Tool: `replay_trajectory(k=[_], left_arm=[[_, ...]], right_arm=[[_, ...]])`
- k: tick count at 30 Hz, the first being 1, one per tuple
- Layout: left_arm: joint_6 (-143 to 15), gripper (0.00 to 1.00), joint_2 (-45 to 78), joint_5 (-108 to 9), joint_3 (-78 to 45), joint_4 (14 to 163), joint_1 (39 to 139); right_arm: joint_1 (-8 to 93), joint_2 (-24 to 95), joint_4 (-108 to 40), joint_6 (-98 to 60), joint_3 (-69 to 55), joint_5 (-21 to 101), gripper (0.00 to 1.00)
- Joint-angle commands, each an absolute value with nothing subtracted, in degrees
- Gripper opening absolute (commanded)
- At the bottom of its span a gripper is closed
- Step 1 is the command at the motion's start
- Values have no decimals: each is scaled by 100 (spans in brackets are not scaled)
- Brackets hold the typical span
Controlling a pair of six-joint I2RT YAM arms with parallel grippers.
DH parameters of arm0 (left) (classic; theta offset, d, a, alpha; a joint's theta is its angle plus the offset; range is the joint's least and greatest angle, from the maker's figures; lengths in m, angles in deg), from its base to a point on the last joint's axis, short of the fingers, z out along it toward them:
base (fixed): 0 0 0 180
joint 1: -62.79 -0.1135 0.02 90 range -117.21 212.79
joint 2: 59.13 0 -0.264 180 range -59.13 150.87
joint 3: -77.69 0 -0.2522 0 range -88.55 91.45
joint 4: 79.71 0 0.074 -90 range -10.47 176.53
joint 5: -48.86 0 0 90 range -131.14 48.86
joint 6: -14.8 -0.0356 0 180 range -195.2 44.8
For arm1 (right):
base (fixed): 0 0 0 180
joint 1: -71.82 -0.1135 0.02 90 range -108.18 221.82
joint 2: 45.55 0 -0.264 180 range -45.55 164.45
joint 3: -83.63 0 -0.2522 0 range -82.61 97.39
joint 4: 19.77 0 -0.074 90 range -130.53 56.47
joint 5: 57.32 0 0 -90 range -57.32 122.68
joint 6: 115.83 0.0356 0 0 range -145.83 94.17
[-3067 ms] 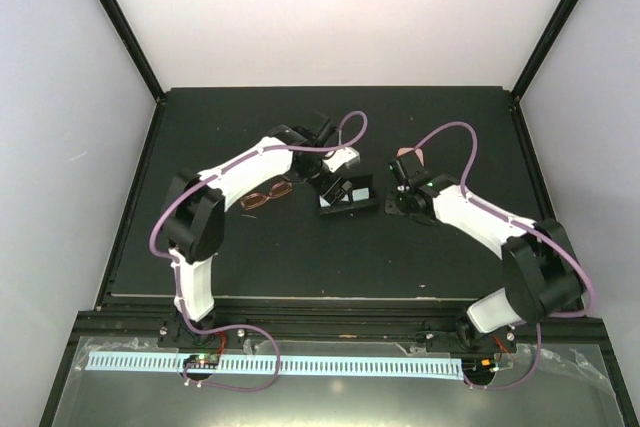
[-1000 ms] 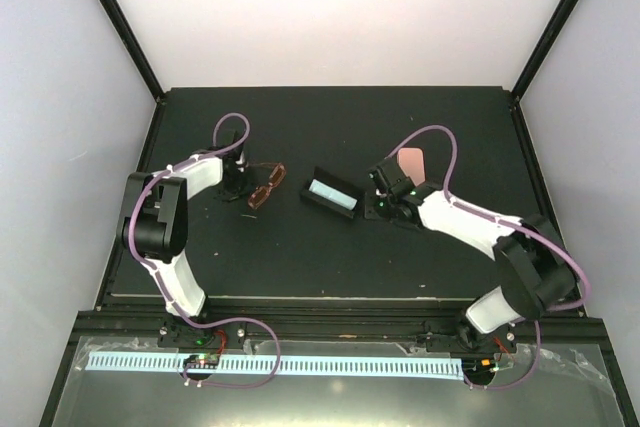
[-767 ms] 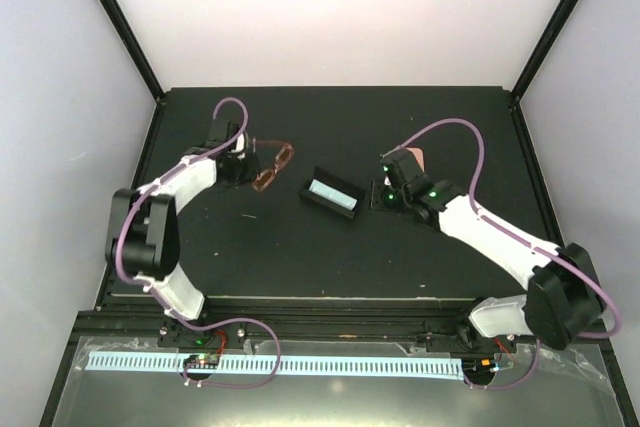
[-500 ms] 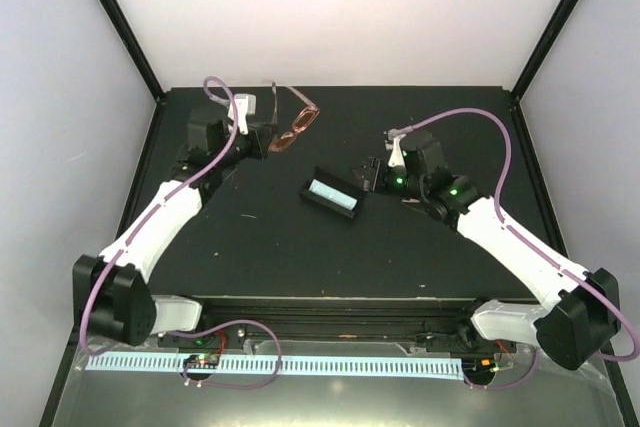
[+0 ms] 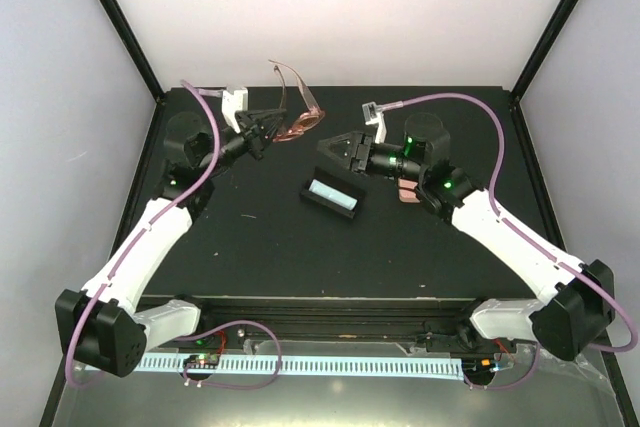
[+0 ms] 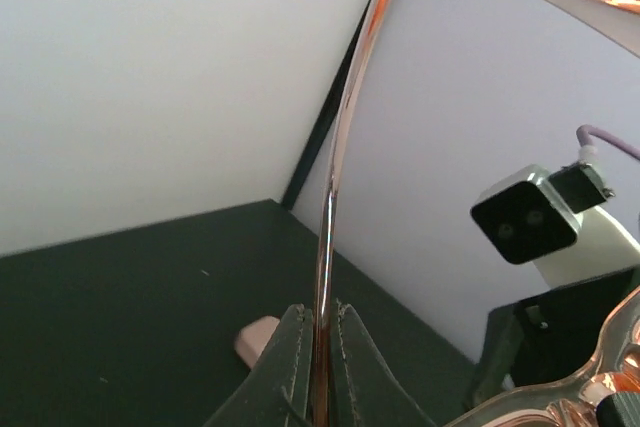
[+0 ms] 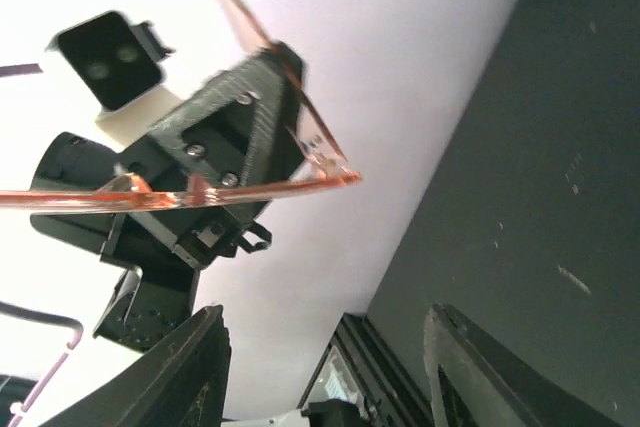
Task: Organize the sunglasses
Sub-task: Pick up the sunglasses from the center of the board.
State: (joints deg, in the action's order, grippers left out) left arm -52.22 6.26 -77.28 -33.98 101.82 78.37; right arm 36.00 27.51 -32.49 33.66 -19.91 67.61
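My left gripper (image 5: 262, 133) is raised above the back left of the table and is shut on one temple arm of the amber-brown sunglasses (image 5: 296, 113). In the left wrist view the thin amber temple (image 6: 345, 147) runs up from between my shut fingers (image 6: 296, 357). My right gripper (image 5: 336, 150) is raised, open and empty, and points left at the sunglasses from a short way off. In the right wrist view the amber frame (image 7: 250, 183) and the left gripper (image 7: 225, 147) show beyond my open fingers (image 7: 190, 372). The red pair is out of view.
An open black case (image 5: 331, 195) with a pale blue cloth inside lies mid-table. A pink case (image 5: 406, 193) lies partly under my right arm and also shows in the left wrist view (image 6: 258, 337). Black posts and pale walls enclose the table.
My left gripper took the amber sunglasses off the table and lifted them up and back. My right arm rose from beside the pink case and swung left toward them.
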Motion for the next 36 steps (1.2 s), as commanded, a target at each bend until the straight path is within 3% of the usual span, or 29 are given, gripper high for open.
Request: replay_trajectory(k=[1,5,11,26,36], left_arm=[[-3813,1,557,-8222,-2758,9163,7869],[-3286,2,305,-8345,-2858,8729,7872],[-3018,1,201,-8782,-2757,8524,7879],[-2727,1,191,-9103,-2726,8670,7879],[-2529,1,197,-9305,-2737,8878,7879]], right_arm=[[3465,2563,-2714,1901,-1844,6541,54],[3466,2320,-1773,887,-2294,6570,54],[3451,2748,-1222,625,-1811,7329,54],[3162,3381,-1431,358,-1223,8005,41],[3164,3395,-1465,271,-1200,8043,9]])
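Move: The left hand holds the sunglasses by a temple, their front about 2 cm back and 5 right, level. The right gripper waits roughly 6 cm back, 9 right and 4 below it. From the right hand, the sunglasses' front lies about 4 cm ahead, 5 left and 4 up; the black case 3 ahead and 3 right, the pink case 4 ahead and 20 right, both some 34 cm down. Right hand rises some 8 cm, rolling 45 degrees, and closes on the sunglasses the left hand draws back. ##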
